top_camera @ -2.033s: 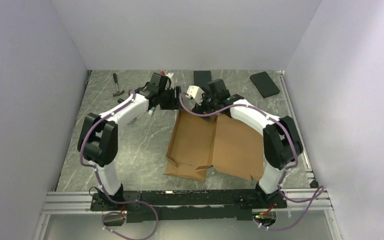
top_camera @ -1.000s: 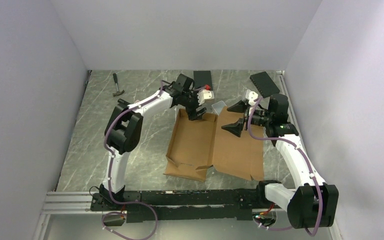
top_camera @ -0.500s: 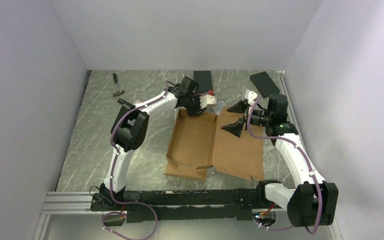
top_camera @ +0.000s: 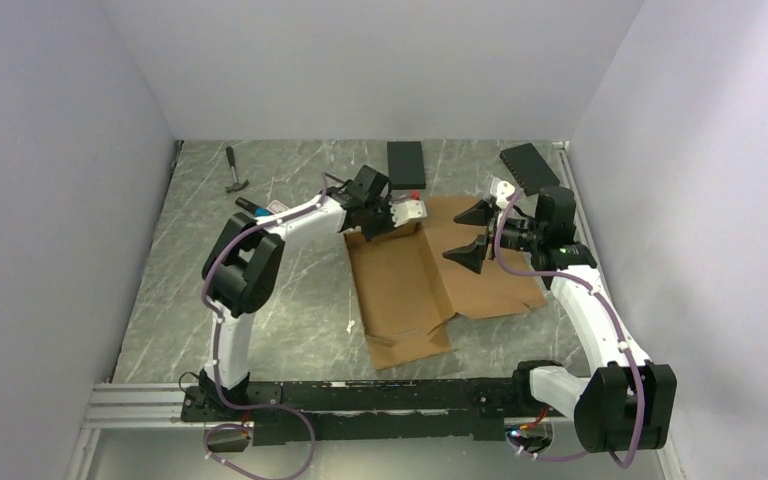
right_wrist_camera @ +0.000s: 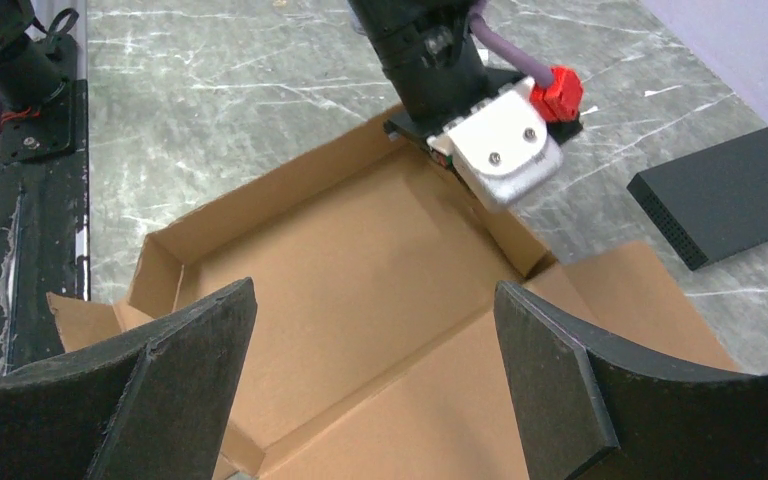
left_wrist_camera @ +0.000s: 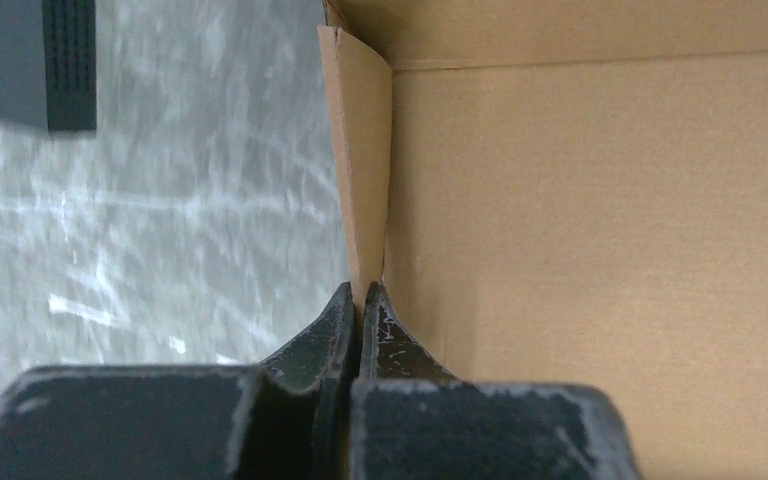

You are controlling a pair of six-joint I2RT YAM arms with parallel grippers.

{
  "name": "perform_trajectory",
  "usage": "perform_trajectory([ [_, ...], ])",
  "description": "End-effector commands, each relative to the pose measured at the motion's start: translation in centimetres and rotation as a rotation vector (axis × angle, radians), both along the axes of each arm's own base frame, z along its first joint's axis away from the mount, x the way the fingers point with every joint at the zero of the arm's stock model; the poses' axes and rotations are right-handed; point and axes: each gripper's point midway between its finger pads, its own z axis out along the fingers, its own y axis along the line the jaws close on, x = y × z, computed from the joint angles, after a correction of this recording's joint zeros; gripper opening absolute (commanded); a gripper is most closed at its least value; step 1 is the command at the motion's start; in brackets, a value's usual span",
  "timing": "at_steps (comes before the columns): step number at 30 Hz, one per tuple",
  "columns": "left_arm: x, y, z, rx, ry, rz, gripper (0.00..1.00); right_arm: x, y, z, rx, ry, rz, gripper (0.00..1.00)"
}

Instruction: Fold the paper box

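Note:
The paper box is a brown cardboard sheet lying askew on the table, its tray part with low raised walls and its lid panel flat to the right. My left gripper is shut on the tray's far wall. In the left wrist view the fingertips pinch the thin cardboard wall edge-on. My right gripper hangs open above the lid panel, touching nothing. In the right wrist view its wide-apart fingers frame the tray floor, the right gripper well above it.
Two black slabs lie at the back of the table, one also in the right wrist view. A hammer lies at the back left. The arms' mounting rail runs along the near edge.
My left gripper has closed on the box's far wall, and the box has swung round, its near end moving right. The right arm has risen and moved to the right, open.

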Motion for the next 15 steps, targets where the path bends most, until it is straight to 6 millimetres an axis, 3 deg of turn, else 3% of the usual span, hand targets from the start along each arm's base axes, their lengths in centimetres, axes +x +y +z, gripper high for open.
perform_trajectory([
  [1,1.2,3.9,4.5,0.027,-0.084,0.291,0.00,0.5,0.0,1.7,0.010,-0.042,0.013,0.92],
  [6,-0.3,8.6,5.2,0.045,-0.032,0.663,0.00,1.0,-0.1,1.3,0.010,-0.003,-0.010,0.92],
  [15,-5.5,16.0,4.0,-0.109,0.005,1.297,0.00,1.4,0.1,0.7,0.021,0.061,-0.024,0.92],
])
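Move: The box's far wall is pinched in the left fingers; the middle of its tray lies about 15 cm back, 7 cm to their right and 5 cm below. The open lid's middle is some 27 cm right and 4 cm back from the left hand. The dark block sits 19 cm ahead and 8 cm right, the red box 8 cm ahead and 21 cm left. From the right hand, the tray is 14 cm left, about level fore and aft, and 20 cm below. The box is swung round by its far wall, which the left fingers keep pinched: the left hand carries it about 12 cm to the left, gathering speed, rises some 3 cm, and draws back about 4 cm late in the swing. Meanwhile the hand turns roughly 50 degrees counter-clockwise, leading the wall towards the red box's side of the table. ##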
